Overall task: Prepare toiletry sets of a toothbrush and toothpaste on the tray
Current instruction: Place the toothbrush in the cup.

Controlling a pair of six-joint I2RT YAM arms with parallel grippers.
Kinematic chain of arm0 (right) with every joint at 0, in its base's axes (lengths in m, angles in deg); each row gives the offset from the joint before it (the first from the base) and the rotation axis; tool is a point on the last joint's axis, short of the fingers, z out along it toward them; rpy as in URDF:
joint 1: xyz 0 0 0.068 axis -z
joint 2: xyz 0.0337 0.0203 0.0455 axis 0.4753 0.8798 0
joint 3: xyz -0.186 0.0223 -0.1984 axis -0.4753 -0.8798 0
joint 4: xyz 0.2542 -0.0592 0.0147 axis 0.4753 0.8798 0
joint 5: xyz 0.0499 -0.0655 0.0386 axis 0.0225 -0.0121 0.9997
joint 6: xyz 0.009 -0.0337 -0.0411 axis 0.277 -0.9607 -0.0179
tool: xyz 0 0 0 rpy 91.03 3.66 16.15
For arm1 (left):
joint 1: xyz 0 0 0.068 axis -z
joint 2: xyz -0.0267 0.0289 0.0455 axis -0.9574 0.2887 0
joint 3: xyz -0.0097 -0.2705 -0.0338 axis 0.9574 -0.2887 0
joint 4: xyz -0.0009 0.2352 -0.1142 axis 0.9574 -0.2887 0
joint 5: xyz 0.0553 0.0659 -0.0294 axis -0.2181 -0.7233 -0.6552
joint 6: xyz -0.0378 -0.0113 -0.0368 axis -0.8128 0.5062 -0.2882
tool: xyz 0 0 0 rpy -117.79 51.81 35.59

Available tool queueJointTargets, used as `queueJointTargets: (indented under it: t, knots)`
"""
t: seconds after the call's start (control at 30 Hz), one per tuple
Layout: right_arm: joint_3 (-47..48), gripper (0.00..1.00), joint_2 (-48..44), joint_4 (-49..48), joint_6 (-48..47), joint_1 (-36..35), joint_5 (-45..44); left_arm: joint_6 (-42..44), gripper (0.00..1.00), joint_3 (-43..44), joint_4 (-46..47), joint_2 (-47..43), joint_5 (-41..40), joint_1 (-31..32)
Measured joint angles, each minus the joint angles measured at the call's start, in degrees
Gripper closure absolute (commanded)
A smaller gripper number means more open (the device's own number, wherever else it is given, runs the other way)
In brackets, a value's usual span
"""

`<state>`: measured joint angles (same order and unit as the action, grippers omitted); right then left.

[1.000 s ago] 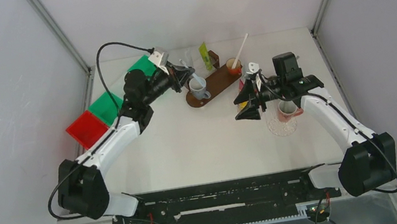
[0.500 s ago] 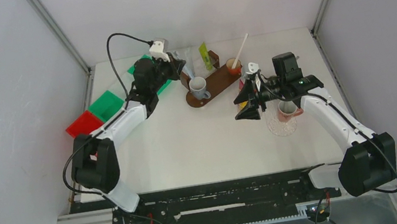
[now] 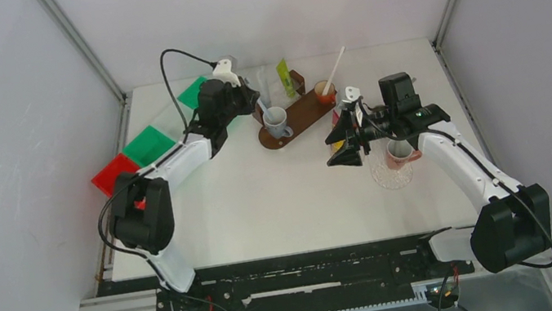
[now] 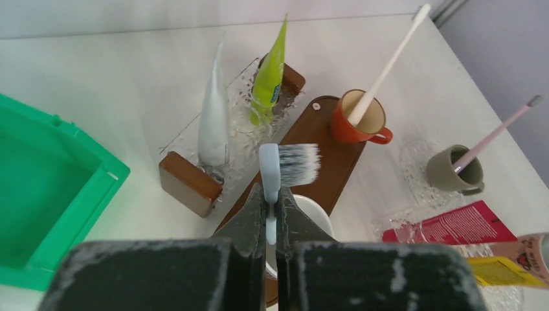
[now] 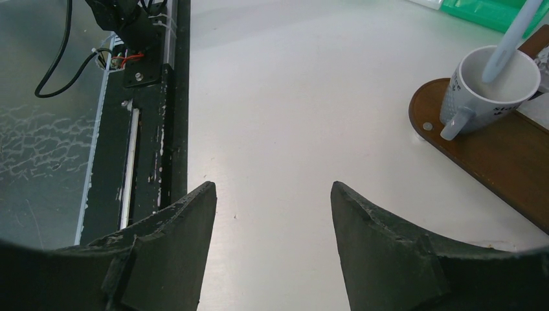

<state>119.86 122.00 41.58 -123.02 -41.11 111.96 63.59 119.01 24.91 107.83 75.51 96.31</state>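
Observation:
My left gripper point(image 4: 270, 194) is shut on a pale blue toothbrush point(image 4: 269, 170) just below its bristle head. The brush stands with its lower end inside the grey mug point(image 5: 492, 84) on the brown tray point(image 3: 305, 115). From above, the left gripper point(image 3: 251, 101) hovers at the tray's left end. An orange cup point(image 4: 359, 118) on the tray holds a white toothbrush point(image 4: 392, 59). A green-yellow tube point(image 4: 269, 71) stands in a glass rack behind the tray. My right gripper point(image 3: 341, 146) hangs open over bare table, right of the tray, with nothing between its fingers.
A white tube point(image 4: 213, 116) shares the rack. Right of the tray are a brown-grey cup point(image 4: 453, 172) with a pink toothbrush, a flat red tube point(image 4: 453, 223) and a pink cup point(image 3: 399, 154) on a glass coaster. Green and red bins point(image 3: 147, 146) line the left edge.
The left arm's elbow and shoulder have swung toward the far side, while its gripper has stayed by the grey mug with the toothbrush. The right arm has not moved.

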Motion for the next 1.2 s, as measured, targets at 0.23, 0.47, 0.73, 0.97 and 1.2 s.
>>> queueJointTargets:
  t: [0.23, 0.47, 0.73, 0.97, 1.2]
  knots:
    - [0.00, 0.27, 0.00, 0.00, 0.00, 0.02, 0.00, -0.15, 1.00, 4.94, -7.15, 2.56, -7.10, 2.32]
    - [0.00, 0.26, 0.00, 0.00, 0.00, 0.48, 0.00, -0.24, 0.96, 7.74, -11.76, 4.44, -7.80, 3.06]
    - [0.00, 0.26, 0.00, 0.00, 0.02, 0.76, 0.00, -1.05, 0.72, 8.50, -14.25, 5.29, -7.32, 3.04]
    - [0.00, 0.26, 0.00, -0.02, 0.02, 0.90, 0.02, -1.44, 0.55, 8.52, -14.40, 5.29, -7.30, 3.04]
    - [0.00, 0.26, 0.00, 0.00, 0.02, 1.49, 0.07, -0.94, 0.44, 5.70, -11.47, 2.01, -5.97, 2.45]
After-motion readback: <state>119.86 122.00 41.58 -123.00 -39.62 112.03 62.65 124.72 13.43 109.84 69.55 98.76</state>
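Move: The left hand holds the toothbrush just below its head, the handle's lower end already inside the mouth of the grey cup; the cup lies about 12 cm below this hand, 3 cm to its right and roughly level fore and aft. From the cup, the white tube stands some 9 cm farther out and 2 cm left, the green tube 11 cm out and 6 cm right, the orange cup 7 cm out and 16 cm right. From the right hand, the grey cup lies about 19 cm ahead, 14 cm left and 14 cm below. The left hand lowers the held toothbrush about 3.5 cm deeper into the grey cup, drifting roughly 1 cm to the right while the wrist tips some 10 degrees farther down. Near the bottom its fingers open from almost shut to about half wide and let go of the brush, the hand stays there while they spread, and then it starts back up by about 2 cm with the fingers still parting. ##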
